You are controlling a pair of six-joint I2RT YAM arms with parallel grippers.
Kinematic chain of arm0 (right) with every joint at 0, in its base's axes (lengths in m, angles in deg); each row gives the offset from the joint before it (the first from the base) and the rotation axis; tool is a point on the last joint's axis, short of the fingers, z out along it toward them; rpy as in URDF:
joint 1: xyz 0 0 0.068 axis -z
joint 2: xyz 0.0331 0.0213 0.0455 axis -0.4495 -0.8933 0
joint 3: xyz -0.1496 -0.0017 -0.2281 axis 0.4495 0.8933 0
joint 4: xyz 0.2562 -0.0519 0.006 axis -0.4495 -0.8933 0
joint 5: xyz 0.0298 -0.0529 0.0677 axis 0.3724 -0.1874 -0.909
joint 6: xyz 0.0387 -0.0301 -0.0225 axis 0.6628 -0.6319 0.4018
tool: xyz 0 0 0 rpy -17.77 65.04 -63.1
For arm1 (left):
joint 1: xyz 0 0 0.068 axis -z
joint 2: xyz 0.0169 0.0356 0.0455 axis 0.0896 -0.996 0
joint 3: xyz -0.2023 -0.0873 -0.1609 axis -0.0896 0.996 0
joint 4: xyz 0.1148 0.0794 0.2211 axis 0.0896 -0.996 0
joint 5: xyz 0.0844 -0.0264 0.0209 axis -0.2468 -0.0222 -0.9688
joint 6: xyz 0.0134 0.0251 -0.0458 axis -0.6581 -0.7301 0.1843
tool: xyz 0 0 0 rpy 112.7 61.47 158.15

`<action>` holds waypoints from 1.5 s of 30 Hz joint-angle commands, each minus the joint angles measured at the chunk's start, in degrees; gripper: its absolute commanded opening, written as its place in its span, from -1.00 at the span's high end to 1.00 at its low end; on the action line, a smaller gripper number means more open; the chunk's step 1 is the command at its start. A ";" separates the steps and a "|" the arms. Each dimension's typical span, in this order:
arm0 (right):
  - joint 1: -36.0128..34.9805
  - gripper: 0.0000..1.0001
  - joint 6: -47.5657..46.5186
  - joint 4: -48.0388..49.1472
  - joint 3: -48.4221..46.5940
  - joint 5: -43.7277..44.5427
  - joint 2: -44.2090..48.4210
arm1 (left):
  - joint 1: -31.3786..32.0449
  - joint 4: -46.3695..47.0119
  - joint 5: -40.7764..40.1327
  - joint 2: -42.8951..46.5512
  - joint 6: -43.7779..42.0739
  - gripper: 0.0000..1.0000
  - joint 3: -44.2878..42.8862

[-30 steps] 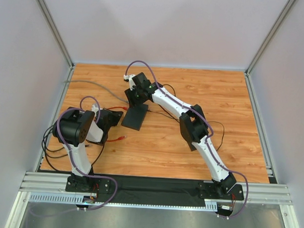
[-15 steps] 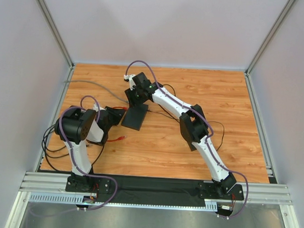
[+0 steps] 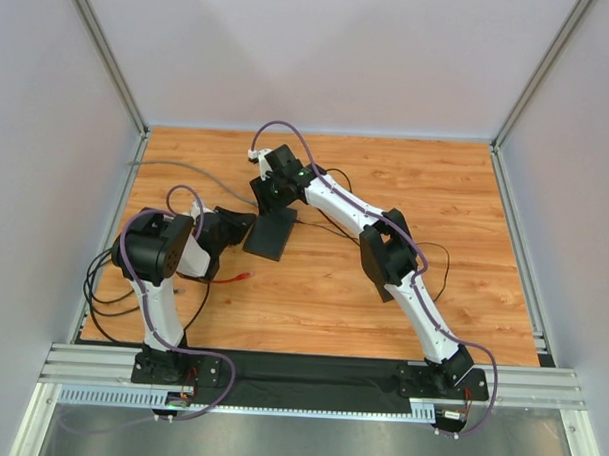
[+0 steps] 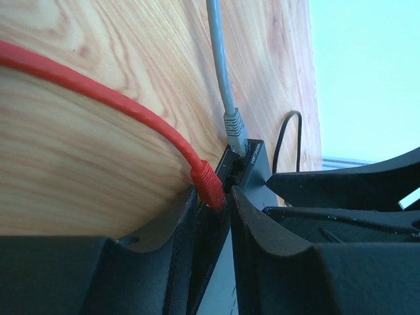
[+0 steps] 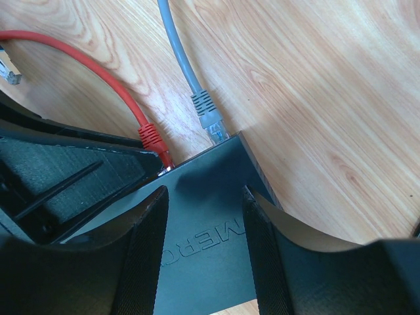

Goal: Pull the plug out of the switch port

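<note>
The switch is a flat black box lying on the wooden table. A red plug and a grey plug sit in ports on its narrow edge. My left gripper is open at that edge, with one finger on each side of the red plug's boot. My right gripper is open over the switch's lettered top, its fingers apart above the surface. From the right wrist, the red plug and grey plug show side by side. In the top view the left gripper is left of the switch and the right gripper is at its far end.
The grey cable runs off to the back left. The red cable's loose end lies in front of the switch. A thin black lead loops on the table by the right arm. Grey walls enclose the table.
My left gripper has moved right and slightly away from me, up to the switch's port edge and around the red plug. The right arm and the switch have not moved.
</note>
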 commanded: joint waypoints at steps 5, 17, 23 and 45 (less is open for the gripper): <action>0.06 -0.01 0.27 -9.05 1.16 1.74 -5.59 | 0.12 -3.08 1.37 -0.36 -1.44 0.33 -1.46; -0.38 -0.21 1.76 -8.53 0.63 6.92 -5.42 | 0.12 -1.59 2.07 -2.03 -1.79 0.93 -1.99; -1.00 -0.43 3.43 -7.47 -0.16 9.82 -5.59 | 0.12 -0.36 1.98 -2.91 -1.18 1.00 -1.46; -3.90 -0.44 0.89 -7.91 -2.29 22.31 -7.10 | 0.12 1.14 -0.13 -1.60 -1.70 1.00 -0.75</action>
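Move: The red plug, in the switch's left-hand edge, is already between the left hand's open fingers, within about 1 cm of the hand point. The blue plug sits 2 cm farther out and 2 cm to the right. For the right hand, the switch's far corner lies about 3 cm ahead and 3 cm below. The blue plug is just left of that corner, and the red plug is 1 cm ahead and 3 cm left of the right hand. The red plug is pinched as the left fingers close on it; the left hand otherwise stays near its place, ending about 1 cm to the right. The right hand opens wider and goes some 3 cm forward, then about as far down over the switch's far corner, swinging roughly 10 degrees clockwise, so that its open fingers straddle the corner and the blue plug. ##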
